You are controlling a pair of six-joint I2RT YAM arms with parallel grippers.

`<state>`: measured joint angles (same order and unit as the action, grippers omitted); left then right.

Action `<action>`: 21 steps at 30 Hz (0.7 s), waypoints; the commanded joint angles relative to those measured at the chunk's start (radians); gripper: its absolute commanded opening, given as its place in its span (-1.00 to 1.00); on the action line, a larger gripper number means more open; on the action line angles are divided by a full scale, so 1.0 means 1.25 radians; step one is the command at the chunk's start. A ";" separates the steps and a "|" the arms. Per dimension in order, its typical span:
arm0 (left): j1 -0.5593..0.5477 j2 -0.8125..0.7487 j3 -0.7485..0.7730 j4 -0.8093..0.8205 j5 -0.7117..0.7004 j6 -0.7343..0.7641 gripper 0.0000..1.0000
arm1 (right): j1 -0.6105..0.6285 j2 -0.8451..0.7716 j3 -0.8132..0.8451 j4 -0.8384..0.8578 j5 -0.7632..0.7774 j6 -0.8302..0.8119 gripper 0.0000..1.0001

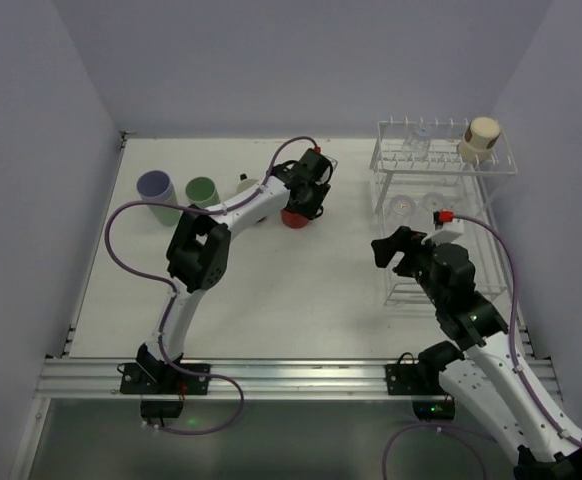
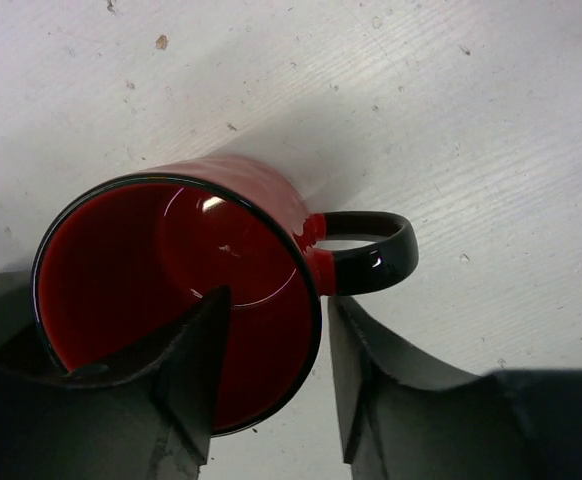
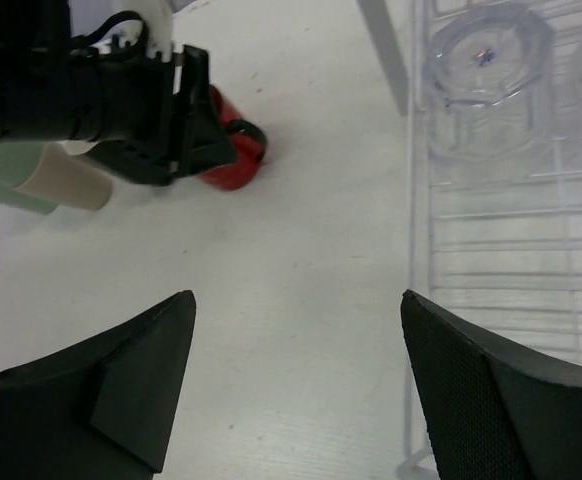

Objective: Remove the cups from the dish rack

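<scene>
A red mug (image 2: 171, 290) with a black handle (image 2: 376, 250) stands upright on the white table (image 1: 301, 290). My left gripper (image 2: 276, 300) straddles its rim, open. One finger (image 2: 186, 370) is inside the mug, the other (image 2: 371, 380) stands outside with a small gap to the wall. The dish rack (image 1: 449, 215) stands at the right, holding a beige cup (image 1: 481, 138) on top and clear glasses (image 1: 403, 205) upside down. My right gripper (image 3: 296, 295) hangs open and empty over the table, just left of the rack (image 3: 511, 250).
A lavender tumbler (image 1: 156, 190) and a green tumbler (image 1: 202, 190) stand at the back left. The right wrist view also shows a beige tumbler (image 3: 66, 180) beside the left arm. Walls close in the table on three sides.
</scene>
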<state>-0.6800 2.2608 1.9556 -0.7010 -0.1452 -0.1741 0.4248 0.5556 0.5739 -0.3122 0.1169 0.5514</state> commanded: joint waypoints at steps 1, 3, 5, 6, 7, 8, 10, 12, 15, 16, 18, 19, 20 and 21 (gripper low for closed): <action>0.006 -0.017 0.032 -0.014 0.002 0.026 0.00 | -0.011 0.046 0.051 -0.015 0.162 -0.048 0.65; 0.006 -0.030 0.031 -0.010 0.003 0.024 0.10 | -0.022 0.107 0.064 -0.009 0.208 -0.050 0.62; 0.005 -0.063 0.011 0.008 0.004 0.019 0.27 | -0.035 0.175 0.084 0.007 0.250 -0.052 0.54; 0.006 -0.082 0.001 0.018 0.006 0.014 0.33 | -0.043 0.197 0.093 0.012 0.254 -0.057 0.52; 0.006 -0.101 -0.014 0.048 0.009 0.004 0.44 | -0.051 0.216 0.108 0.026 0.255 -0.058 0.47; 0.005 -0.151 -0.055 0.068 0.018 0.001 0.49 | -0.072 0.245 0.109 0.048 0.257 -0.066 0.43; 0.003 -0.213 -0.110 0.147 0.037 -0.019 0.59 | -0.117 0.273 0.120 0.089 0.235 -0.082 0.33; 0.000 -0.326 -0.215 0.213 0.057 -0.035 0.62 | -0.146 0.315 0.120 0.123 0.219 -0.093 0.30; -0.012 -0.487 -0.399 0.376 0.095 -0.077 0.66 | -0.155 0.363 0.109 0.209 0.216 -0.133 0.28; -0.017 -0.523 -0.446 0.452 0.105 -0.094 0.68 | -0.155 0.375 0.114 0.223 0.217 -0.140 0.28; -0.041 -0.624 -0.562 0.509 0.108 -0.105 0.68 | -0.157 0.391 0.107 0.270 0.213 -0.177 0.29; -0.052 -0.647 -0.589 0.535 0.091 -0.109 0.69 | -0.159 0.409 0.102 0.311 0.206 -0.188 0.29; -0.073 -0.690 -0.636 0.542 0.083 -0.111 0.69 | -0.162 0.418 0.100 0.326 0.201 -0.199 0.29; -0.082 -0.710 -0.657 0.546 0.082 -0.115 0.69 | -0.163 0.428 0.098 0.357 0.197 -0.218 0.31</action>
<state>-0.7364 1.4300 1.2404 -0.1871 -0.0505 -0.2741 0.2317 1.0679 0.6731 -0.0570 0.3511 0.3603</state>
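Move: The right hand's likely target is the nearer of the two clear glasses in the lower rack, about 17 cm ahead, 9 cm right and 13 cm below it. The second glass is some 8 cm farther right and 1 cm farther out; the red mug stands 18 cm ahead, 19 cm left and 17 cm lower. The left fingers straddle the mug's wall, its middle 3 cm left and 3 cm below, level ahead; the cream cup stands 11 cm left of the mug and 3 cm farther out. Finish opening the left gripper around the red mug's wall, then lift it clear about 19 cm, drawing back 10 cm and swinging the fingertips up and to the right. Meanwhile bring the right gripper forward, right and down over the lower rack towards the near glass, turning some 20 degrees clockwise, lowering its left side and narrowing the fingers partway; end straight ahead. ##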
